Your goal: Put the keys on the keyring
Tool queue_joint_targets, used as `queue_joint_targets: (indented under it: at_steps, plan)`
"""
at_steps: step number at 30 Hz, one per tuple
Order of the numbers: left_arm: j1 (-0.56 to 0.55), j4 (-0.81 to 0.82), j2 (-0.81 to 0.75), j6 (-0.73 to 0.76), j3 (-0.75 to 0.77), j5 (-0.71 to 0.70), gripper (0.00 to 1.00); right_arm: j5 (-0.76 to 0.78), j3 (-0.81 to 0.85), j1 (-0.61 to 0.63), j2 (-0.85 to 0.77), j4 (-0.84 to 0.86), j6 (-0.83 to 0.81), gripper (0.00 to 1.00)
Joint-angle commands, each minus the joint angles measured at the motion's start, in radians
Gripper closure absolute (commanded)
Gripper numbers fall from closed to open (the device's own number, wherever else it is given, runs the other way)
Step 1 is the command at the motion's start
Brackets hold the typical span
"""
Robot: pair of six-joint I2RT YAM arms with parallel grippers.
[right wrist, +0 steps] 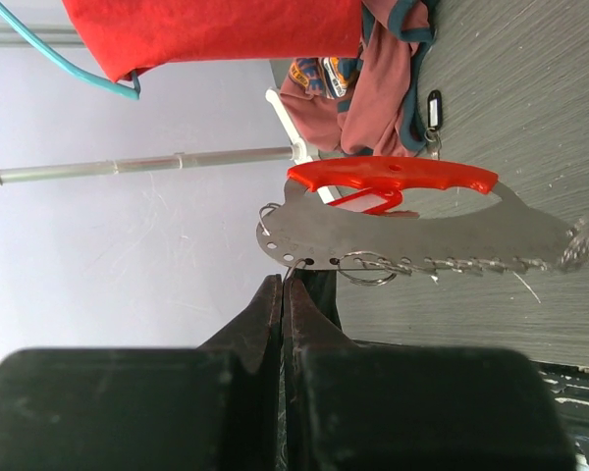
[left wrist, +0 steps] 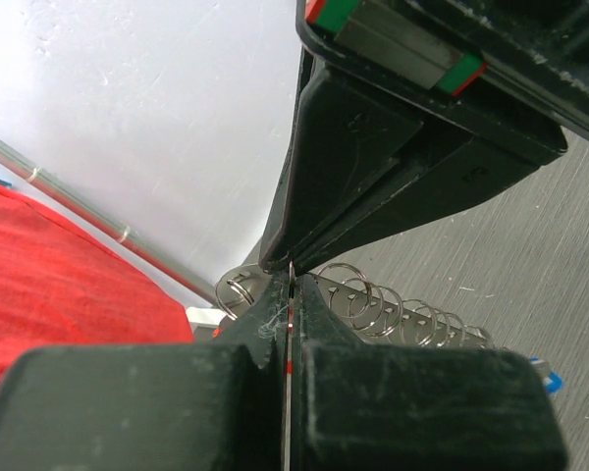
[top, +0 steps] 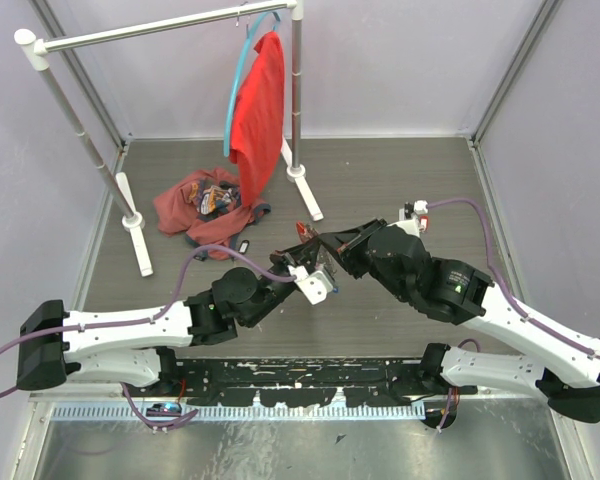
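Note:
A flat silvery plate (right wrist: 422,235) with a red grip (right wrist: 393,177) hangs above the table, with a row of small split rings (right wrist: 368,267) threaded through holes along its edge. My left gripper (left wrist: 290,285) is shut on a thin wire ring, with this plate behind its fingertips. My right gripper (right wrist: 284,285) is shut on a thin wire keyring (right wrist: 296,267) hooked through one end hole. The two grippers meet tip to tip at mid table, left (top: 302,258) and right (top: 325,245). I cannot make out any keys.
A black oblong fob (right wrist: 433,106) lies on the table beside a heap of reddish clothes (top: 195,205). Behind stands a white clothes rack (top: 140,30), and a red shirt (top: 260,110) hangs from it on a blue hanger.

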Motion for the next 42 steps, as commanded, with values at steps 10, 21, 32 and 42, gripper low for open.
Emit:
queue_joint_targets:
  at_steps: [10,21,32,42]
  plan:
    - [-0.006,0.097,-0.062,-0.010,-0.023,-0.023,1.00,0.023,0.011,0.006,-0.022,0.032,-0.002,0.99]
    - [-0.005,0.100,-0.059,-0.006,-0.014,-0.027,1.00,0.023,0.005,0.006,-0.029,0.027,-0.006,0.79]
    - [-0.004,0.095,-0.061,-0.012,-0.011,-0.030,1.00,0.059,0.021,0.007,-0.050,-0.014,-0.035,0.63]
    - [-0.005,-0.088,-0.147,-0.125,0.041,0.029,1.00,0.105,0.072,0.006,-0.125,0.025,-0.606,0.57]
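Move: Both hands meet at the thin ring, held on edge between the two sets of closed fingertips, less than 1 cm from either hand point. From either hand, the red handle of the metal plate lies about 4 cm ahead, 1 cm to the left and 4 cm lower. The blue tag at the plate's bottom end hangs some 3 cm back, 3 cm to the right and 14 cm below. Right fingers open off the ring and withdraw about 3 cm rightwards, tilting some 15 degrees; left keeps its pinch. ##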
